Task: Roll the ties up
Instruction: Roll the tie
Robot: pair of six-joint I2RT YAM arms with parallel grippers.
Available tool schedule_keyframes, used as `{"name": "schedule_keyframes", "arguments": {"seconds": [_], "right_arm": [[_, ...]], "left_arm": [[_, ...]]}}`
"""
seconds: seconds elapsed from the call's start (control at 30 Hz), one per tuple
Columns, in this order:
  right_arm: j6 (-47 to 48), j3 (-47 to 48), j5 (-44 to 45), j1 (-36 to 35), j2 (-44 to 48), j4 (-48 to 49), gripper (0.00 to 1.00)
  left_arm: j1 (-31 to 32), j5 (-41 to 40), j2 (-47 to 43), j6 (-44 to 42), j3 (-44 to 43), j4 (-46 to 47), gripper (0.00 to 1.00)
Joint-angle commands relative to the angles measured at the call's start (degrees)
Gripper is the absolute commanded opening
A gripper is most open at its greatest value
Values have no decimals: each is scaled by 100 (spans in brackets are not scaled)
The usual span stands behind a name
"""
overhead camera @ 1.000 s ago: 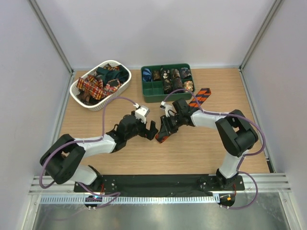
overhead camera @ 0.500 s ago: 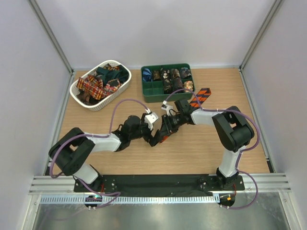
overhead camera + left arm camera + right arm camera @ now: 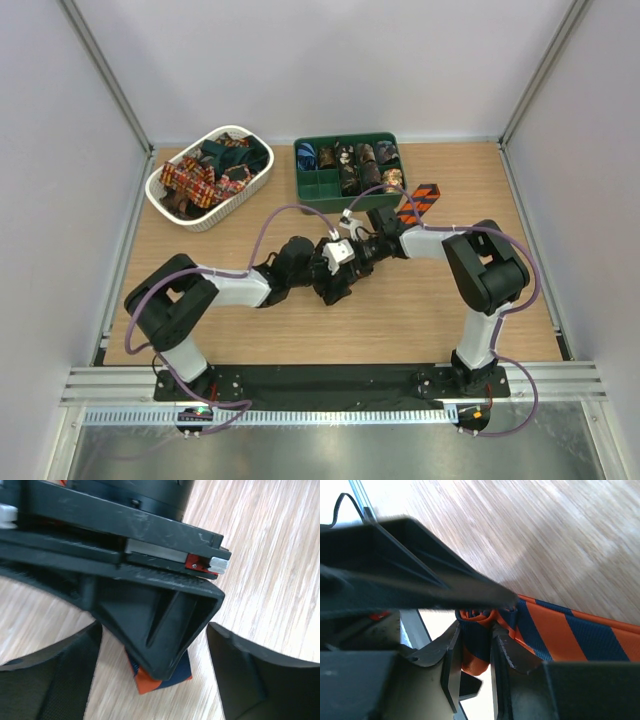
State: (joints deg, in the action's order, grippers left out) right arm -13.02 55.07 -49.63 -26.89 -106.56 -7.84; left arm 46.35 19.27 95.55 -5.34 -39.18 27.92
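The orange-and-dark-striped tie [image 3: 418, 200] lies on the wooden table, its free end pointing to the back right. Its near end is wound into a small roll [image 3: 476, 642]. My right gripper [image 3: 474, 630] is shut on that roll, one finger on each side. In the left wrist view the roll [image 3: 160, 677] peeks out under the right gripper's finger. My left gripper [image 3: 155, 680] is open, its fingers [image 3: 50, 680] standing wide on both sides of the roll with a gap on each side. Both grippers meet at mid-table [image 3: 340, 270].
A white oval basket [image 3: 152, 185] at the back left holds several loose ties [image 3: 205, 170]. A green compartment tray [image 3: 312, 190] at the back centre holds several rolled ties [image 3: 360, 165]. The tie's tail lies just right of the tray. White walls close in the table.
My left arm has swung right until its open jaws straddle the roll held by the right gripper, and they have narrowed slightly. The right gripper has kept its grip and barely moved.
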Motion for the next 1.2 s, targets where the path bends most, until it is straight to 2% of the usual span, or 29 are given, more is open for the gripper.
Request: {"name": "schedule_keyframes", "arguments": {"seconds": [0.0,0.07,0.17,0.33,0.53,0.67,0.9,1.17], "right_arm": [[142,30,533,105,-137,-16,2],[141,30,533,114,-111,-34,2],[133,22,533,149,-119,-16,2],[141,13,550,149,-137,-16,2],[150,48,586,150,-128,-60,2],[133,48,647,158,-110,-86,2],[132,223,901,158,-84,-297,6],[142,215,1648,246,-242,-473,13]], "left_arm": [[120,-124,209,-292,-370,-366,81],[146,-195,323,-353,-459,-567,75],[208,-300,385,-353,-468,-630,74],[270,-1082,500,-275,-547,-832,72],[287,-1249,676,-239,-714,-1043,66],[296,-1320,781,-230,-881,-1315,51],[366,-1311,851,-204,-969,-1710,37],[357,-1303,992,-142,-1179,-2150,31]]}}
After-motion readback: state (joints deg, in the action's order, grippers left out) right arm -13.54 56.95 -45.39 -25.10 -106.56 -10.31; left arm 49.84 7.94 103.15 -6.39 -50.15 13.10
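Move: The rolled end of the tie is about 3 cm below the left hand and 1 cm to its right; the right hand already pinches it between its fingers. From the left hand, the flat tail's far end lies some 21 cm ahead and 19 cm to the right, about 5 cm lower, and the green box about 27 cm ahead, 1 cm to the right and 1 cm lower. The left hand sinks about 3.5 cm onto the roll with its fingers pointing right and down, tilts some 10 degrees so that its left side rises, eases about 1.5 cm forward, and closes from nearly wide open to about half until its fingers grip the roll beside the right hand's. The right hand keeps its steady pinch on the roll and shifts it about 2 cm forward and 1 cm to the right, along the line of the flat tail, turning only slightly clockwise. ##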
